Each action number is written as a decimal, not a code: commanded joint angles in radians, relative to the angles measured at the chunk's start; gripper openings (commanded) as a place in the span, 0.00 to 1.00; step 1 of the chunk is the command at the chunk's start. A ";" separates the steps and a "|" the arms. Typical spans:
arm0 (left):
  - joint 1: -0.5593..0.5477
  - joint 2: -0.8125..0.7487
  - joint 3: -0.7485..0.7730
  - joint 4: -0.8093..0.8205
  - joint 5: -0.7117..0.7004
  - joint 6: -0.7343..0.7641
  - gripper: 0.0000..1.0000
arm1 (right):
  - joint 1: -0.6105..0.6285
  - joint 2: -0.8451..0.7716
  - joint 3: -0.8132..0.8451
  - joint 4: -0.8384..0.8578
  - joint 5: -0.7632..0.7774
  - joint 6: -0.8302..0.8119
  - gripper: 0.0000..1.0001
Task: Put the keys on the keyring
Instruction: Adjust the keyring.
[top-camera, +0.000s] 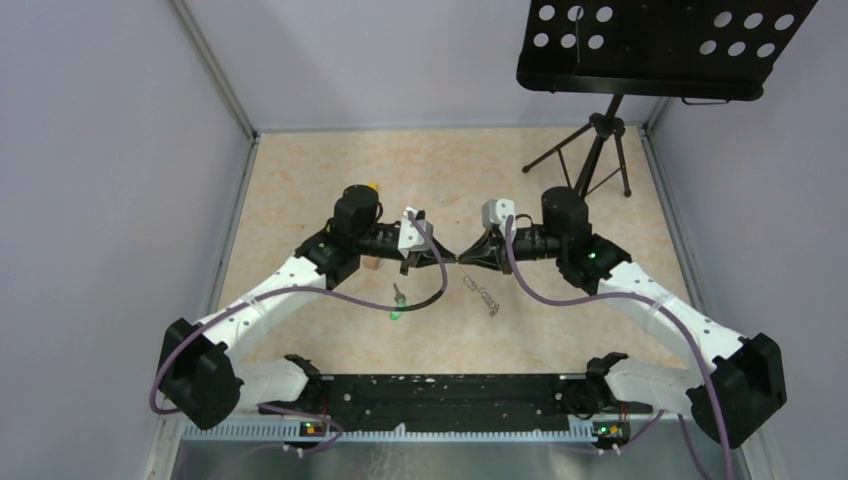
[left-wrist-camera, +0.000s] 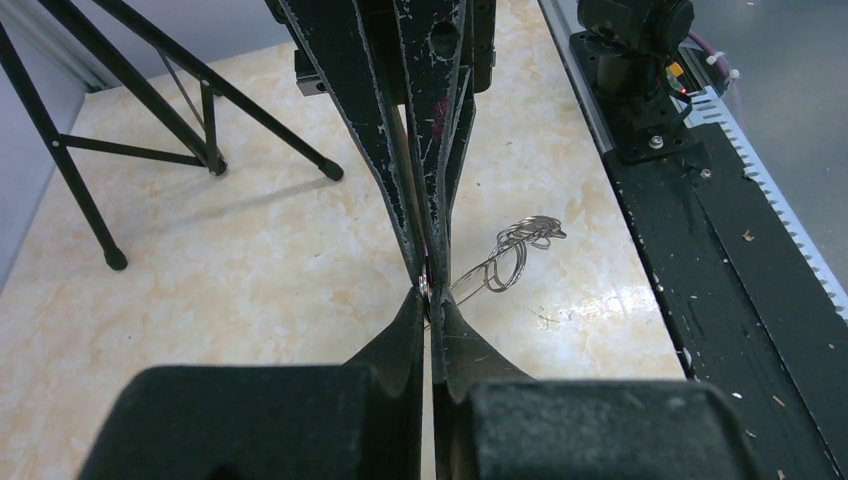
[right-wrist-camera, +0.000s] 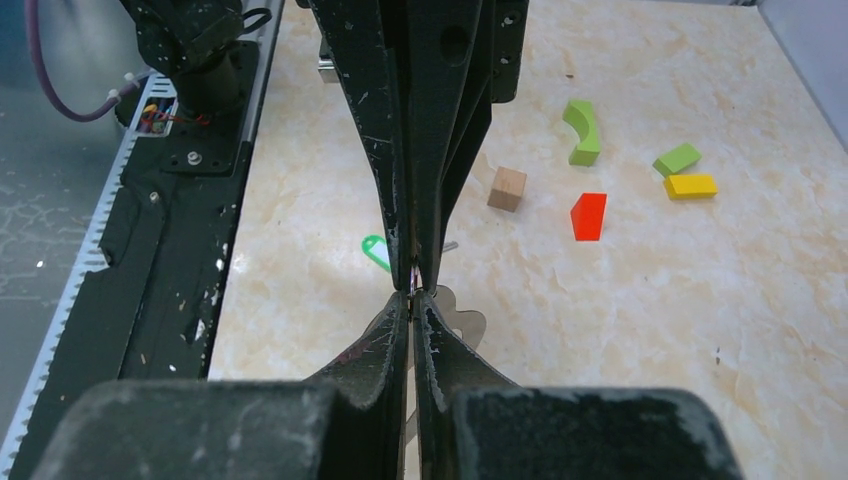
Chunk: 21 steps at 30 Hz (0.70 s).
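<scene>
My left gripper (top-camera: 446, 259) and right gripper (top-camera: 470, 258) meet tip to tip above the middle of the table. Both are shut. A thin silver key (right-wrist-camera: 466, 318) is pinched in the right gripper (right-wrist-camera: 414, 291), its flat head showing behind the fingers. The left gripper (left-wrist-camera: 428, 296) is shut on a small shiny bit of that same key (left-wrist-camera: 425, 288). The keyring (top-camera: 482, 293), thin grey wire loops (left-wrist-camera: 515, 248), hangs from the tips above the table. Another key (top-camera: 397, 297) with a green tag (right-wrist-camera: 376, 252) lies nearer the left arm.
Coloured blocks lie beyond the left arm: a green arch (right-wrist-camera: 582, 132), a wooden cube (right-wrist-camera: 507, 188), a red block (right-wrist-camera: 589, 216), and green (right-wrist-camera: 677, 159) and yellow (right-wrist-camera: 691, 186) pieces. A black tripod stand (top-camera: 592, 150) occupies the far right. A black rail (top-camera: 440, 390) runs along the near edge.
</scene>
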 joint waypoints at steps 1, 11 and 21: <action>-0.003 -0.018 0.013 0.015 -0.014 -0.002 0.00 | -0.005 -0.005 0.022 0.050 -0.006 -0.009 0.00; -0.029 -0.035 0.082 -0.162 -0.153 0.127 0.00 | -0.005 -0.007 0.021 0.015 0.092 -0.075 0.16; -0.166 -0.039 0.136 -0.273 -0.407 0.239 0.00 | 0.009 -0.009 0.006 -0.006 0.096 -0.135 0.40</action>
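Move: The keyring is pinched at both my hand points, where my fingertips meet in mid-air, roughly 23 cm above the table. From my left hand, the green-tagged key lies on the table about 12 cm to the left and hardly any farther out. The wooden block sits some 10 cm ahead and 18 cm to the left, about as far below. For my right hand too, the keyring is right at the tips. I open my right fingers to a bit over a third and let the keyring pass to my left hand, while the right hand drifts about 2 cm forward and slightly down. My left fingers stay shut on the keyring; that hand eases about 1 cm forward, then sinks nearly 2 cm with a little of the forward drift undone, tipping its fingertips some 10 degrees further down and rolling. ##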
